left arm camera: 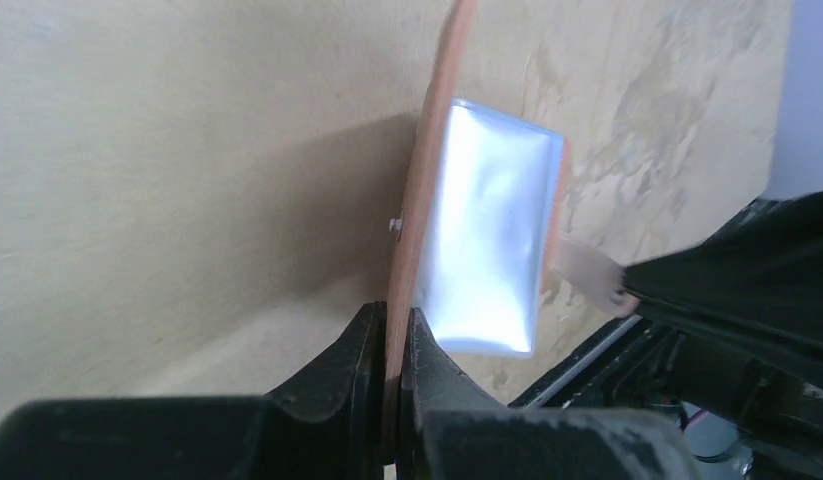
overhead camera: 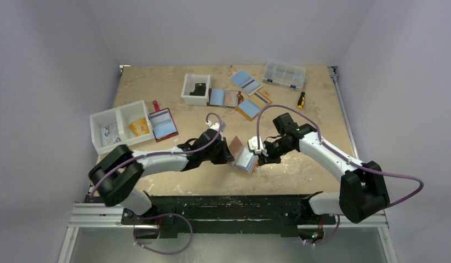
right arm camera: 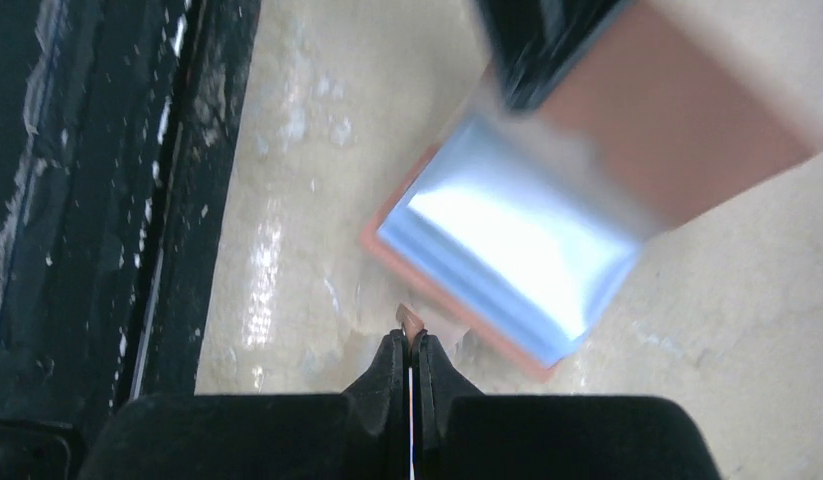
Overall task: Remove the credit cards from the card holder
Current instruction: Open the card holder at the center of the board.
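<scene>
The tan-brown card holder (overhead camera: pixel 242 156) is held open just above the table's near middle, between both grippers. My left gripper (overhead camera: pixel 229 154) is shut on the edge of one raised half; in the left wrist view the gripper (left arm camera: pixel 392 318) pinches that flap (left arm camera: pixel 417 200) edge-on. Light blue sleeves line the other half. My right gripper (overhead camera: pixel 258 157) is shut on a small tan tab (right arm camera: pixel 410 322) at the card holder's edge, right below the blue sleeves (right arm camera: pixel 507 250). The dark grey card is not visible.
A two-part white bin (overhead camera: pixel 119 129) and a dark red wallet (overhead camera: pixel 161 125) lie at the left. A white box (overhead camera: pixel 195 89), several open wallets (overhead camera: pixel 249 108), a clear organiser (overhead camera: pixel 284 74) and a screwdriver (overhead camera: pixel 301 99) lie at the back. The black base rail (overhead camera: pixel 228 205) runs along the near edge.
</scene>
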You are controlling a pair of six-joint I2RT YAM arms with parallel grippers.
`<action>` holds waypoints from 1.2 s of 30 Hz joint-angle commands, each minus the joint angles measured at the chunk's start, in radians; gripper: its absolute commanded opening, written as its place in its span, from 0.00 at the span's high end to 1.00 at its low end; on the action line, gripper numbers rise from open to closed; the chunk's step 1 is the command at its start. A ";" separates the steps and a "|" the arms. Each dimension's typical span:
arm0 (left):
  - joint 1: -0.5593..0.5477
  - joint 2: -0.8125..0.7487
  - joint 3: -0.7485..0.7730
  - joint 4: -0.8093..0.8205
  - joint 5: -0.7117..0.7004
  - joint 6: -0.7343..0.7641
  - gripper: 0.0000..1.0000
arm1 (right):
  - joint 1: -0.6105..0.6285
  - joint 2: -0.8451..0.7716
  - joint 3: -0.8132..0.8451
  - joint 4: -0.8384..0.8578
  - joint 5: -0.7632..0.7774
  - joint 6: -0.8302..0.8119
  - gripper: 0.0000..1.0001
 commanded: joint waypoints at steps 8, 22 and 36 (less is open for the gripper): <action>0.107 -0.302 -0.170 0.182 0.061 0.114 1.00 | -0.004 0.054 -0.014 -0.161 0.002 -0.154 0.82; 0.107 -0.313 0.090 -0.088 0.195 0.355 1.00 | -0.013 0.095 0.429 -0.453 -0.225 -0.010 0.43; 0.103 -0.344 0.163 -0.159 0.417 0.422 1.00 | -0.069 0.208 0.638 -0.443 -0.296 0.153 0.29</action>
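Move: The card holder stands open between the hands: its pocket half lies about 5 cm to the right of the left hand, level with it and some 3 cm below, while that hand already pinches the raised cover. From the right hand, already holding the strap, the pocket half is roughly 5 cm left, 1 cm ahead and 5 cm below. The yellow card holder lies about 25 cm ahead of the right hand and 1 cm left. Upward, the left hand carries the pinched cover about 13 cm, veering left early and then back right, while it turns some 20 degrees clockwise and its fingertips tip up. The right hand first sinks slightly and draws back about 3 cm, opening to let go of the strap, then climbs some 15 cm, swinging forward and left beside the holder with its fingers spread wide. ##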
